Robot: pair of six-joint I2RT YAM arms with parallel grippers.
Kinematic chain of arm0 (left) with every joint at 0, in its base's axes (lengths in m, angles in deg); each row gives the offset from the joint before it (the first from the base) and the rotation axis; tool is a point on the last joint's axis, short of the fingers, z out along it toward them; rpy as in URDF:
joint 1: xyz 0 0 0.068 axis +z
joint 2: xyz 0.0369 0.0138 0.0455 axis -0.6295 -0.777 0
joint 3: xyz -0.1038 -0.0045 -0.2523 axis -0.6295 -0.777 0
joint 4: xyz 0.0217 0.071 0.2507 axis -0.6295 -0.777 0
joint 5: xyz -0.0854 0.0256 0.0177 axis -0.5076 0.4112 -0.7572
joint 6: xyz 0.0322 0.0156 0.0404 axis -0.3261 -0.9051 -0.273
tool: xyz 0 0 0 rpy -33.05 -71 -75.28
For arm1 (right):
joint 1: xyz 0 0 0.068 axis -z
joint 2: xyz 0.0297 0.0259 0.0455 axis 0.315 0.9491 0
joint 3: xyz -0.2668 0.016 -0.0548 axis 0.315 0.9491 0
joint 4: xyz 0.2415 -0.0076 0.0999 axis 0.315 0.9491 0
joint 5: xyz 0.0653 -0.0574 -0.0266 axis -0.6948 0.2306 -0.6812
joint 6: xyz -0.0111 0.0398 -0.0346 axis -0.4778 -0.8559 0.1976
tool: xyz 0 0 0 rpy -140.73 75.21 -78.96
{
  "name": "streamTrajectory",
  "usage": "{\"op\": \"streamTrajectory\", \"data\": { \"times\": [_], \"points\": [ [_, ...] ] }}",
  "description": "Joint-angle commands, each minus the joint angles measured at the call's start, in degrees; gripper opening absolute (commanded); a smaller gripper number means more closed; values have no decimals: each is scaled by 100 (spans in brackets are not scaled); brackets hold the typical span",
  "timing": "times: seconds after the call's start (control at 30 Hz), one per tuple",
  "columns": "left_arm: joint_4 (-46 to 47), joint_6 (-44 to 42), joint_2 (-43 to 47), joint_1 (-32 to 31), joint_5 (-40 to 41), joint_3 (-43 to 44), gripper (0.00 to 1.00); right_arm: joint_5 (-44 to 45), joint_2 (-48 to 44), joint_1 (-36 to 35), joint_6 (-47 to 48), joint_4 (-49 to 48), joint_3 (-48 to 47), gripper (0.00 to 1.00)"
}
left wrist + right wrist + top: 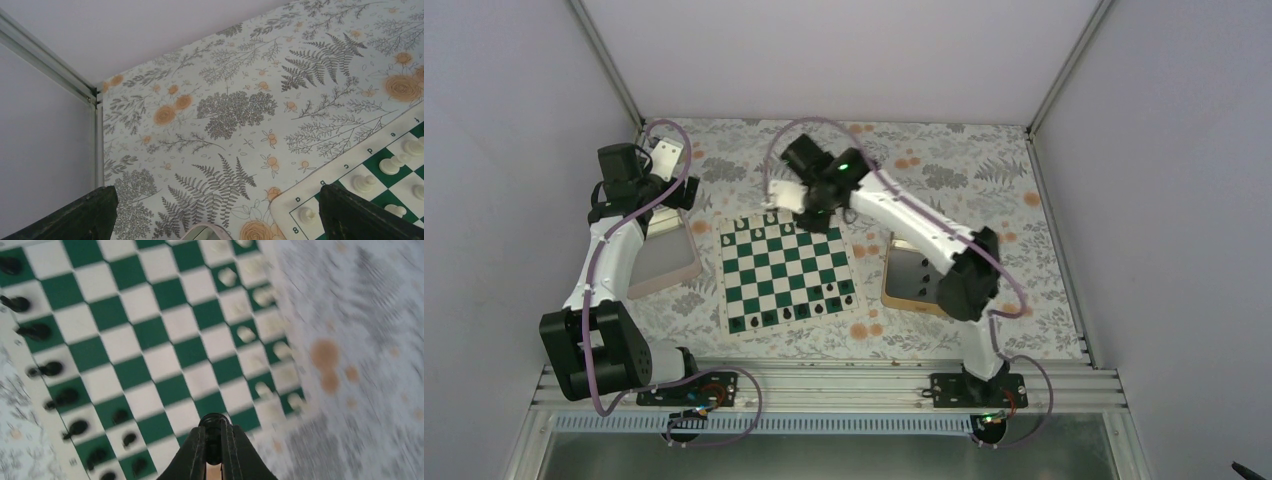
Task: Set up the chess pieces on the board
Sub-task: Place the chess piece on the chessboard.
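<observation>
The board (787, 272), green and white with a cream border, lies mid-table. Black chess pieces (819, 308) stand along its near edge, and white ones (769, 218) along its far edge. My right gripper (809, 205) hovers over the board's far edge. In the right wrist view it (214, 432) is shut on a small black chess piece (214, 421), above the blurred board (150, 355). My left gripper (216, 192) is open and holds nothing, over the tablecloth by the board's corner (320, 200). In the top view it (682, 190) is left of the board.
A gold tray (902, 285) right of the board holds a few black pieces (921, 262). A pinkish-rimmed tray (664, 262) lies left of the board under the left arm, its rim (210, 231) showing in the left wrist view. Walls and aluminium posts enclose the table.
</observation>
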Motion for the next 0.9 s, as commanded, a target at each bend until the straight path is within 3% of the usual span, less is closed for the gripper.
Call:
{"op": "streamTrajectory", "data": {
  "times": [0.0, 0.23, 0.53, 0.87],
  "points": [
    [-67, 3, 40, 17, 118, 134, 100, -205, 1200, -864, 268, 482, -750, 5],
    [65, 30, -96, 20, 902, 201, 100, -274, 2427, -1724, 436, 312, -2064, 4],
    [103, -94, -147, 19, 1403, 236, 100, -484, 2745, -1999, 601, -136, -2095, 4],
    [1, -156, -277, 19, 1295, 255, 100, -726, 2999, -2041, 674, -316, -2033, 4]
  ]
}}
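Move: The right hand hovers over the h-file side of the chessboard. The empty squares a2 and b2 lie about 13 cm back, 18 cm left and 19 cm below. Just beyond them stand the black rook on a1, 17 cm back and 19 cm left, and the black knight on b1, 17 cm back and 15 cm left; the black piece on f2 is 11 cm back and 3 cm left. From the left hand, those empty squares lie some 22 cm back and 17 cm right. Keep the black piece pinched in the shut right gripper and sweep left and back across the board towards the a2–b2 corner, sinking about 13 cm and turning counter-clockwise some 25 degrees, then ease almost to a stop above the squares. Shift the open left gripper about 4 cm left, swinging it slightly counter-clockwise. ##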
